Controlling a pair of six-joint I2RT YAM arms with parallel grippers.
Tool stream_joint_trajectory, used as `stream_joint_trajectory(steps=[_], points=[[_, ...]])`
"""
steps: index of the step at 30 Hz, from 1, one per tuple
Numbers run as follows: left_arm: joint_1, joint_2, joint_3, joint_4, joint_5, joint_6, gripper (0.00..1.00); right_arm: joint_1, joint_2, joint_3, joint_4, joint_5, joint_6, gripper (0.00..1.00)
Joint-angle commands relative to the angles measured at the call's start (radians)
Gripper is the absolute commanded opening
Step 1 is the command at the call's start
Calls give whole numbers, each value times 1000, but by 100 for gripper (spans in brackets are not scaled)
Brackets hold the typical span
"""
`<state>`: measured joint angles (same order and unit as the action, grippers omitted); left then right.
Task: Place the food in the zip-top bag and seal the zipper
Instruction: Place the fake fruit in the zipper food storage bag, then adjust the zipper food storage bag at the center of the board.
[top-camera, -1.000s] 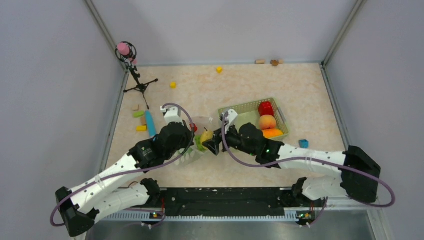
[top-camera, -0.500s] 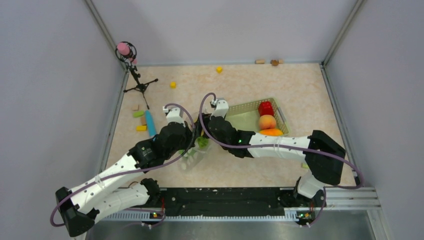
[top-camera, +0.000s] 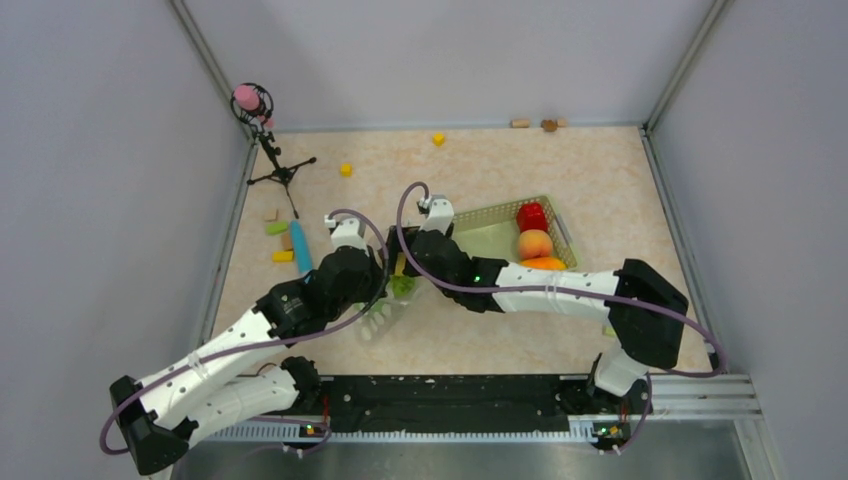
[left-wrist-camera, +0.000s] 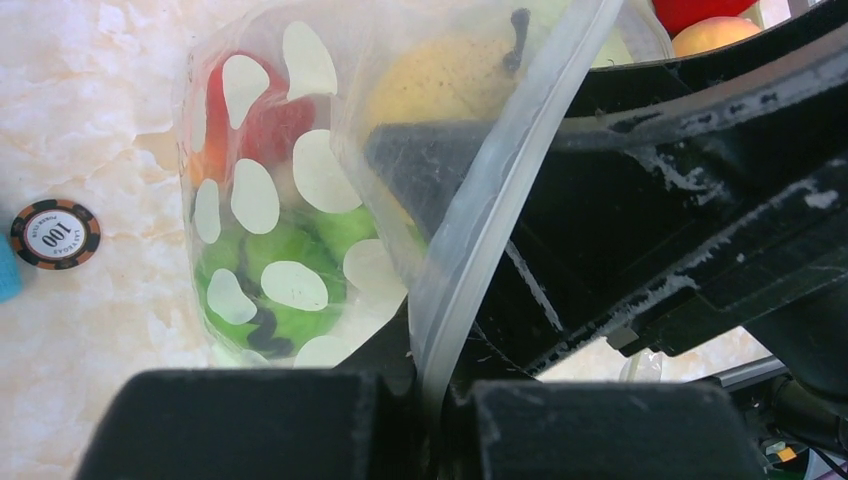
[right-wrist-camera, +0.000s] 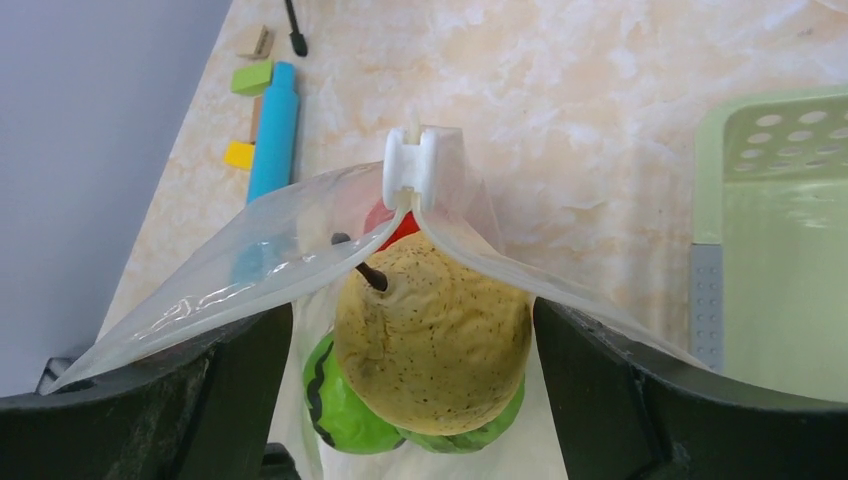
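The zip-top bag (left-wrist-camera: 290, 200), clear with white dots, stands open in front of the arms (top-camera: 385, 305). My left gripper (left-wrist-camera: 440, 420) is shut on its mouth edge, pinching the whitish zipper (left-wrist-camera: 500, 200). The white slider (right-wrist-camera: 422, 165) sits at the far end of the mouth. My right gripper (right-wrist-camera: 415, 395) reaches into the mouth, open, with a yellow pear (right-wrist-camera: 435, 305) between its fingers. The pear rests on the striped green melon (right-wrist-camera: 335, 400). A red piece (left-wrist-camera: 265, 125) lies deeper in the bag. More food, red (top-camera: 532, 216), peach (top-camera: 535, 243) and orange (top-camera: 545, 265), sits in the green basket (top-camera: 480, 235).
Coloured blocks (top-camera: 280, 228) and a blue cylinder (top-camera: 300, 247) lie to the left, near a small tripod stand (top-camera: 272, 160). Yellow cubes (top-camera: 345, 170) (top-camera: 438, 139) rest further back. A poker chip (left-wrist-camera: 56, 233) lies beside the bag. Walls close in three sides.
My right arm swung left and pushed the pear into the bag's mouth, then its jaws spread wider off the pear. The left gripper kept its pinch on the bag edge.
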<state>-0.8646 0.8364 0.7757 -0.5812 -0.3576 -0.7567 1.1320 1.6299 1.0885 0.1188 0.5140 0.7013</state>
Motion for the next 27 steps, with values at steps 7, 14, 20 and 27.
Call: stream_joint_trajectory(steps=[7, 14, 20, 27], points=[[-7, -74, 21, 54, -79, -7, 0, 31, -183, -101, 156, -296, -154, 90], [-7, -97, 21, 40, -97, -9, 0, 31, -373, -238, 142, -174, -151, 91], [-7, -100, 19, 43, -92, -10, 0, 31, -505, -319, 19, -71, -124, 91], [-7, -87, 22, 45, -90, -10, 0, 31, -569, -408, -38, 11, -75, 87]])
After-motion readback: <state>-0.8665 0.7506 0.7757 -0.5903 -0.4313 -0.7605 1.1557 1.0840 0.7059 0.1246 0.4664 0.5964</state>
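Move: Between the right hand's already open fingers sits the yellow pear, its middle about 2 cm below them, inside the bag. The green melons lie roughly 4 cm back and 6 cm below that hand; the red fruit is about 2 cm ahead and 4 cm to its left, 5 cm down. The basket stands some 22 cm to its right and 4 cm ahead, about 7 cm lower. From the left hand the pear lies about 7 cm ahead, 3 cm right and 4 cm below. Backing out of the bag's mouth with fingers kept wide open, the right hand leaves the pear behind, drawing back and rising about 6 cm each, then swinging right some 10 cm towards the basket side and sinking slightly at the end; its wrist turns counter-clockwise about 15 degrees, then partly back. The left hand keeps its pinch on the bag's rim and lifts it about 2 cm, drifting a little left. ##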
